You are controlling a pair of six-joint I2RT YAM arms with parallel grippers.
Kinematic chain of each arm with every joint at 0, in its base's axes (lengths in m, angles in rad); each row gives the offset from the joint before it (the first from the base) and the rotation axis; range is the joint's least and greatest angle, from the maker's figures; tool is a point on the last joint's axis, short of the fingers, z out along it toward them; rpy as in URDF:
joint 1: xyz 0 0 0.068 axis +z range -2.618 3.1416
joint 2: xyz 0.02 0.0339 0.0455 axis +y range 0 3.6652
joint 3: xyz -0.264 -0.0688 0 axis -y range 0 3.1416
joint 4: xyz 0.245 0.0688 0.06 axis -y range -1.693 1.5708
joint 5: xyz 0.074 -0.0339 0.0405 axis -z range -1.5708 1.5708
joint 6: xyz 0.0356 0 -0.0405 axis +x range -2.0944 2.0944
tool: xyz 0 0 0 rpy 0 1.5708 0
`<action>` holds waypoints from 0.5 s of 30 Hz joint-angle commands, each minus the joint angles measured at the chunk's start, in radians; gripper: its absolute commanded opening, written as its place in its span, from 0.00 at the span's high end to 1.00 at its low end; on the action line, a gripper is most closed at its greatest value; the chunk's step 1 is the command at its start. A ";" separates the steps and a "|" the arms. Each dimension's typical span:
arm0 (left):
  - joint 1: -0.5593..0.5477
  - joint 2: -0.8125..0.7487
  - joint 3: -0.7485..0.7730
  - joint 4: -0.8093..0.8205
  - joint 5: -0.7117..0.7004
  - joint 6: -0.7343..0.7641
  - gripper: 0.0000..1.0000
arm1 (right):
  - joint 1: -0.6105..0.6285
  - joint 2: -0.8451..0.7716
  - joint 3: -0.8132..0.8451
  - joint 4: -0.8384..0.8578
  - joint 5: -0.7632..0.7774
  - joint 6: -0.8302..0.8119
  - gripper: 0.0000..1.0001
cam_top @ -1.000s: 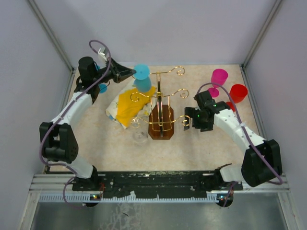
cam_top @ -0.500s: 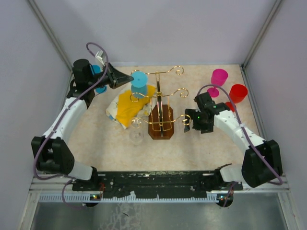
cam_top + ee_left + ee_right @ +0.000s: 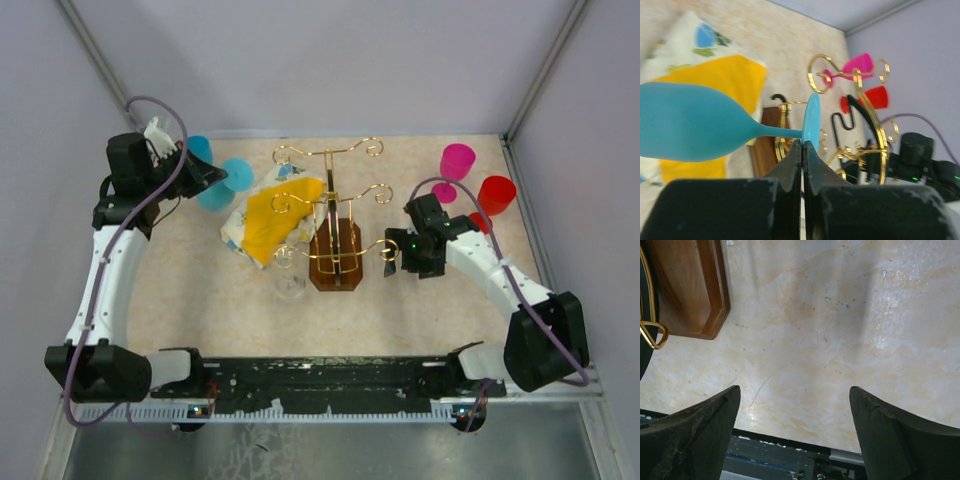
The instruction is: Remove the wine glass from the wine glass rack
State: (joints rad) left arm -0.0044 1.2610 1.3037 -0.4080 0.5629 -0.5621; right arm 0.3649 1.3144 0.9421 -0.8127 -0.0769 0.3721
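Observation:
The blue wine glass point(image 3: 236, 174) hangs in the air at the left, clear of the gold wire wine glass rack point(image 3: 333, 190). My left gripper point(image 3: 220, 173) is shut on the rim of its round foot point(image 3: 811, 120). The stem lies level and the bowl point(image 3: 685, 122) points left in the left wrist view, with the rack's scroll arms point(image 3: 860, 75) behind it. My right gripper point(image 3: 392, 258) stands open just right of the rack's brown wooden base point(image 3: 335, 258), low over the table with nothing between its fingers point(image 3: 695, 425).
A yellow-and-white cloth point(image 3: 265, 215) lies left of the rack. A clear glass point(image 3: 290, 285) sits at the rack's front left arm. A second blue glass point(image 3: 198, 148) stands behind my left wrist. A pink glass point(image 3: 457, 160) and a red glass point(image 3: 496, 192) stand at the back right.
My left arm has swung left and away from the rack, carrying the blue wine glass from beside the back left scroll to just left of the cloth. The right arm has held still.

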 commanded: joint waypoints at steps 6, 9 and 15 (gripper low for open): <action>-0.003 -0.146 0.035 -0.393 -0.526 0.298 1.00 | 0.009 -0.046 -0.006 0.017 0.017 -0.045 0.09; -0.002 -0.174 0.024 -0.483 -0.674 0.343 1.00 | 0.008 -0.043 -0.013 0.018 0.013 -0.058 0.09; -0.002 -0.176 -0.029 -0.620 -0.963 0.409 1.00 | 0.008 -0.035 -0.023 0.029 -0.007 -0.071 0.09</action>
State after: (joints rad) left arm -0.0048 1.0897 1.3163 -0.8875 -0.1333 -0.2371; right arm 0.3649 1.3022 0.9176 -0.8066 -0.0742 0.3260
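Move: The blue glass is already held by its foot in the left fingers, high over the table. The open table it is being taken to lies roughly 15 cm left, 5 back and 32 below. The blue glass already standing is about 20 cm ahead, 12 left and 22 lower; the cloth's middle is some 9 ahead, 7 right, 31 down; the rack is about 24 right, level fore and aft, its middle 15 lower. From the right hand, that open spot is some 60 cm left, 8 ahead and 9 below. The blue glass, still pinched by its foot, is carried left away from the rack and cloth, about 12 cm, gathering some 7 cm of backward travel and sinking 5 as it goes. The left wrist rolls and turns counter-clockwise, around 45 degrees in all, lifting its left side and swinging the bowl up and outward; the fingers stay shut. ##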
